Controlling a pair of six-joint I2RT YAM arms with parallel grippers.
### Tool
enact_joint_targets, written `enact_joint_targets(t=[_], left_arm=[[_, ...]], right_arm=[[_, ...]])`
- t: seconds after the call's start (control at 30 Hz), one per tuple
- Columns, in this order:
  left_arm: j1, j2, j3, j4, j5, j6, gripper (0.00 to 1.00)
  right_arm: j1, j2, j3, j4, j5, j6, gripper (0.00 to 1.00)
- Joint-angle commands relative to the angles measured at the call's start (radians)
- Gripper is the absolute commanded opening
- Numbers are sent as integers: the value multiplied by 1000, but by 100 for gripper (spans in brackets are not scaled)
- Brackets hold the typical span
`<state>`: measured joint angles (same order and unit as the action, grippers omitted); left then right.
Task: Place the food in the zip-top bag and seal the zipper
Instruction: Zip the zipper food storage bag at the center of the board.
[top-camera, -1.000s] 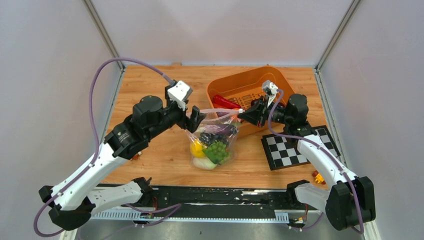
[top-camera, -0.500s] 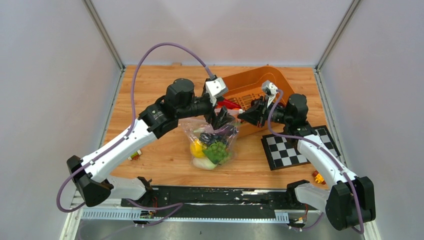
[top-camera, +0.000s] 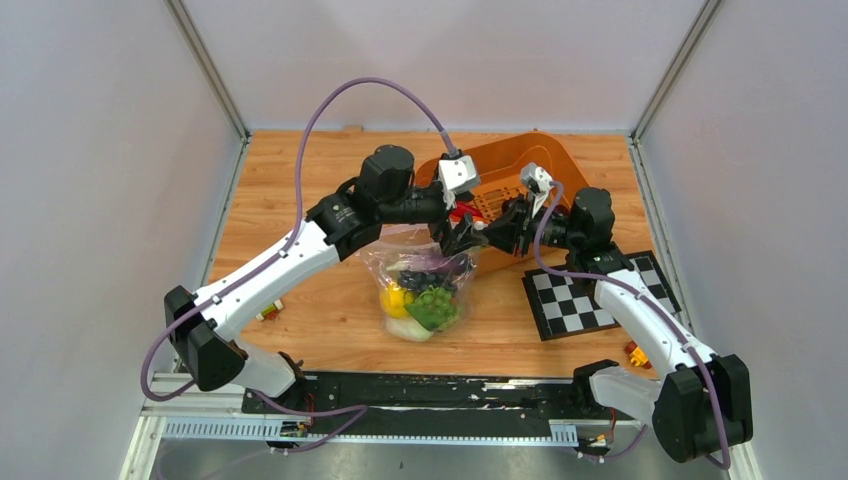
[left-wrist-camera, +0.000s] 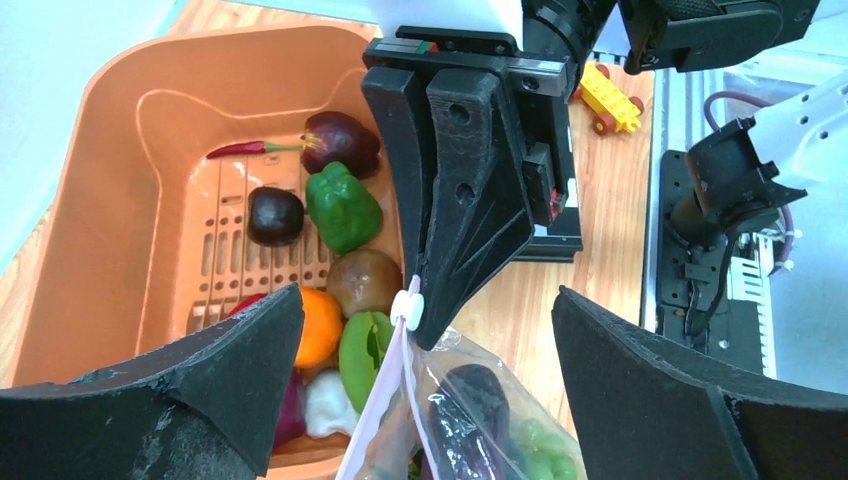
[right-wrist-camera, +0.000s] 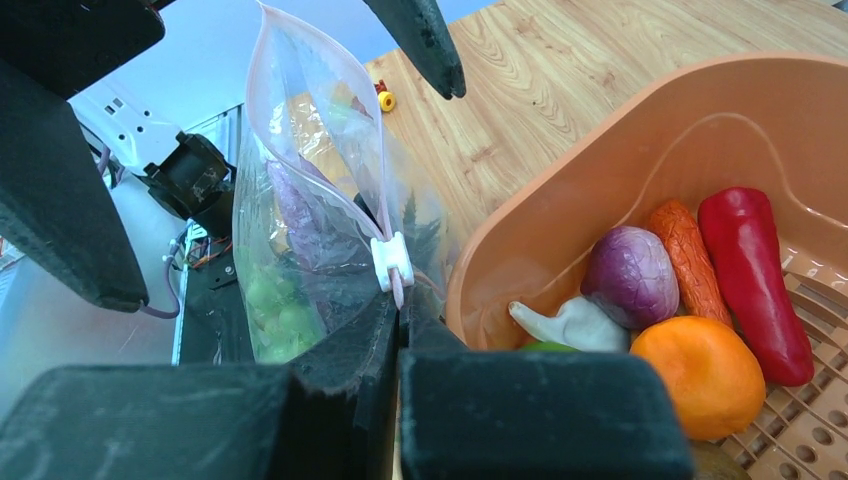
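Note:
The clear zip-top bag (top-camera: 425, 290) hangs between the arms with its bottom on the table. It holds a purple eggplant, green grapes, a yellow lemon and a white piece. My right gripper (top-camera: 487, 232) is shut on the end of the pinkish zipper (right-wrist-camera: 330, 60), just below its white slider (right-wrist-camera: 391, 258). My left gripper (top-camera: 462, 232) is open, its fingers (left-wrist-camera: 250, 350) either side of the zipper (left-wrist-camera: 385, 400) near the slider (left-wrist-camera: 407, 309), touching nothing. In its own view, the right gripper (right-wrist-camera: 398, 310) has its jaws pressed together on the strip. More food lies in the orange tub (top-camera: 500, 165).
The tub (right-wrist-camera: 560, 200) stands right behind the bag and holds an orange (right-wrist-camera: 705, 375), a red pepper (right-wrist-camera: 755, 270), a purple onion (right-wrist-camera: 630, 275) and a green pepper (left-wrist-camera: 342, 205). A checkerboard (top-camera: 590, 295) lies at the right. Small toy blocks (top-camera: 268, 312) lie near the front edge.
My left arm has swept right along the bag's mouth, from its left end to close beside the right gripper. The right gripper and the bag have stayed put.

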<state>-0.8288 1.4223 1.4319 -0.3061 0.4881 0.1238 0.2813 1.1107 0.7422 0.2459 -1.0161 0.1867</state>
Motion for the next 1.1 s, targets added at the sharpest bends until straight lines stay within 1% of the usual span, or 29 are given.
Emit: enact_joint_targets(t=[0.0, 0.13, 0.3, 0.4, 0.47, 0.6, 0.67, 0.7, 0.9, 1.07], left_arm=[[7, 16, 72, -20, 70, 50, 99], [13, 59, 113, -75, 109, 52, 95], [16, 105, 155, -106, 148, 46, 80], [16, 107, 165, -146, 150, 67, 72], [17, 104, 162, -171, 138, 88, 67], [17, 124, 185, -243, 58, 123, 61], [17, 138, 210, -266, 60, 124, 53], [17, 140, 216, -269, 63, 120, 51], [17, 142, 216, -265, 50, 126, 45], [17, 154, 224, -284, 46, 134, 45]], right_arm=[[10, -17, 46, -6, -22, -30, 0], [15, -18, 52, -27, -21, -46, 0], [16, -27, 55, -48, -13, -58, 0], [16, -33, 55, -54, -9, -62, 0], [16, -34, 53, -58, -7, -66, 0], [18, -35, 58, -59, -13, -64, 0], [17, -36, 59, -60, -13, -65, 0], [18, -37, 58, -62, -14, -67, 0], [19, -38, 64, -75, -16, -78, 0], [19, -41, 63, -77, -17, -81, 0]])
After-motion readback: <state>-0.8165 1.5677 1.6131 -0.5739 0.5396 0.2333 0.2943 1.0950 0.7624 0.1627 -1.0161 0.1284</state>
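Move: The white slider of the zipper bag sits just under the open left fingertips: about 3 cm below, 1 cm forward and 1 cm to their right. The bag's food-filled body hangs some 9 cm left, 5 cm back and 13 cm below that hand; the orange basket is roughly 13 cm forward, 10 cm right and 20 cm lower. From the shut right gripper, still pinching the zipper's end, the slider lies about 2 cm left and 1 cm forward, about level. Bring the left gripper a centimetre or so farther right over the white slider, then sink about 3 cm, easing back left that same bit and tipping the fingers some 10 degrees further down. Close the fingers steadily to a little under half open as they come down either side of the slider, without squeezing yet. Keep the right gripper shut on the zipper's end, nearly still. ##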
